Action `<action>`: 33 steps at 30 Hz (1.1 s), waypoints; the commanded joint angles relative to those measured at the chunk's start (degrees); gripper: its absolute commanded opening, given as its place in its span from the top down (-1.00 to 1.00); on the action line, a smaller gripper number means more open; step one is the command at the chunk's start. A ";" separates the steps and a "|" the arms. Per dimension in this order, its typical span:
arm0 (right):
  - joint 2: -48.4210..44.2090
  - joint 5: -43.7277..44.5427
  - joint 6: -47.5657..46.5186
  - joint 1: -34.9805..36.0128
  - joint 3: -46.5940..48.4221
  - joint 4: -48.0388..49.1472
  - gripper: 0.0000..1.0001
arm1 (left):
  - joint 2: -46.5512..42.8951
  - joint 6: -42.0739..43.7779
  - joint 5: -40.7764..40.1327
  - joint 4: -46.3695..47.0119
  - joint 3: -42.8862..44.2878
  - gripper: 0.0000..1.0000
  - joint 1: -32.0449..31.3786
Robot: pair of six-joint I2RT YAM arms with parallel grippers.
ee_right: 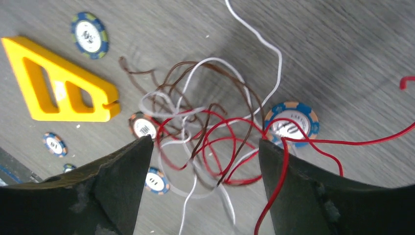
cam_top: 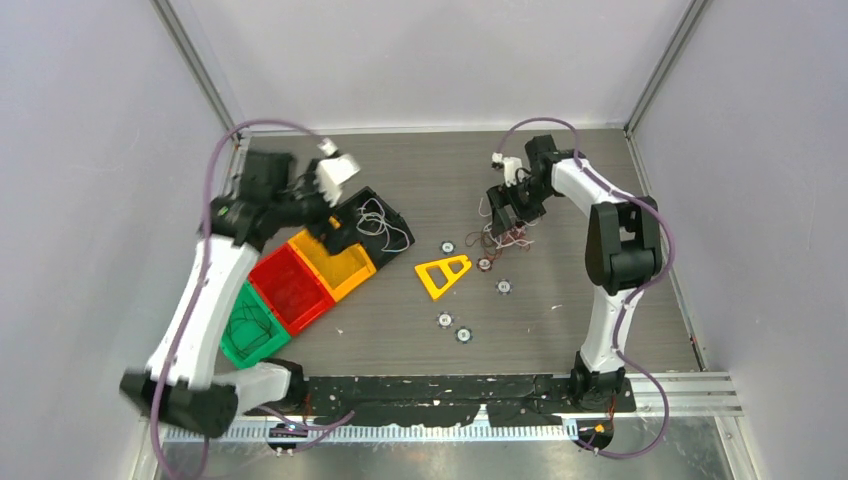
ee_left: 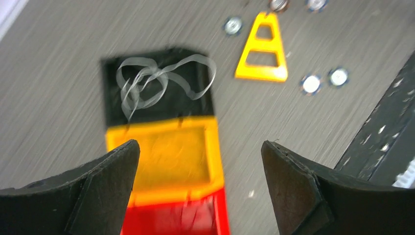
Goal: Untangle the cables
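Observation:
A tangle of thin red, brown and white cables [ee_right: 210, 137] lies on the grey table, right of centre [cam_top: 500, 240]. My right gripper [ee_right: 205, 152] hangs open just above it, loops lying between the wide-apart fingers and one red strand crossing the right finger [ee_right: 293, 186]; in the top view this gripper [cam_top: 503, 212] is at the tangle's far side. A loose white cable [ee_left: 156, 81] curls in the black bin [cam_top: 375, 200]. A black cable [cam_top: 250, 325] lies in the green bin. My left gripper [ee_left: 200, 161] [cam_top: 335, 178] is open and empty, high above the bins.
An orange bin [ee_left: 166, 156], a red bin [cam_top: 290, 290] and a green bin [cam_top: 225, 345] stand in a row with the black one at the right. A yellow triangular frame [cam_top: 443, 273] and several poker chips [ee_right: 291, 122] lie near the tangle.

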 commanded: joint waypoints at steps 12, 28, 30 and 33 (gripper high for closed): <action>-9.87 -19.98 -3.19 -0.72 -3.46 -2.18 0.89 | 34.29 -29.18 16.98 44.02 10.99 -0.29 -22.18; -16.51 -28.82 -5.90 -0.71 -2.08 -8.07 0.89 | 45.59 -34.50 14.53 48.34 16.36 -0.16 -27.61; -16.99 -28.86 -4.42 -0.94 -1.76 -7.80 0.89 | 42.67 -37.11 15.03 55.05 11.17 -0.20 -26.82; -18.38 -29.57 2.96 -1.67 -3.51 -3.22 0.89 | 36.55 -40.64 13.28 68.06 -0.93 -0.35 -25.80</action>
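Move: The right hand is open just above the cable tangle, which lies some 5 cm below and a couple of centimetres to its left. The orange-rimmed dark chip is about 4 cm back and 5 cm left, the yellow triangle 7 cm back and 15 cm left. From the left hand, the tangle lies roughly 12 cm ahead, 38 cm right and 25 cm below; the black bin is about 14 cm ahead, 11 cm right. Right hand dips, pinches the tangle and lifts about 14 cm; left, half closing, sweeps some 30 cm right towards it. ##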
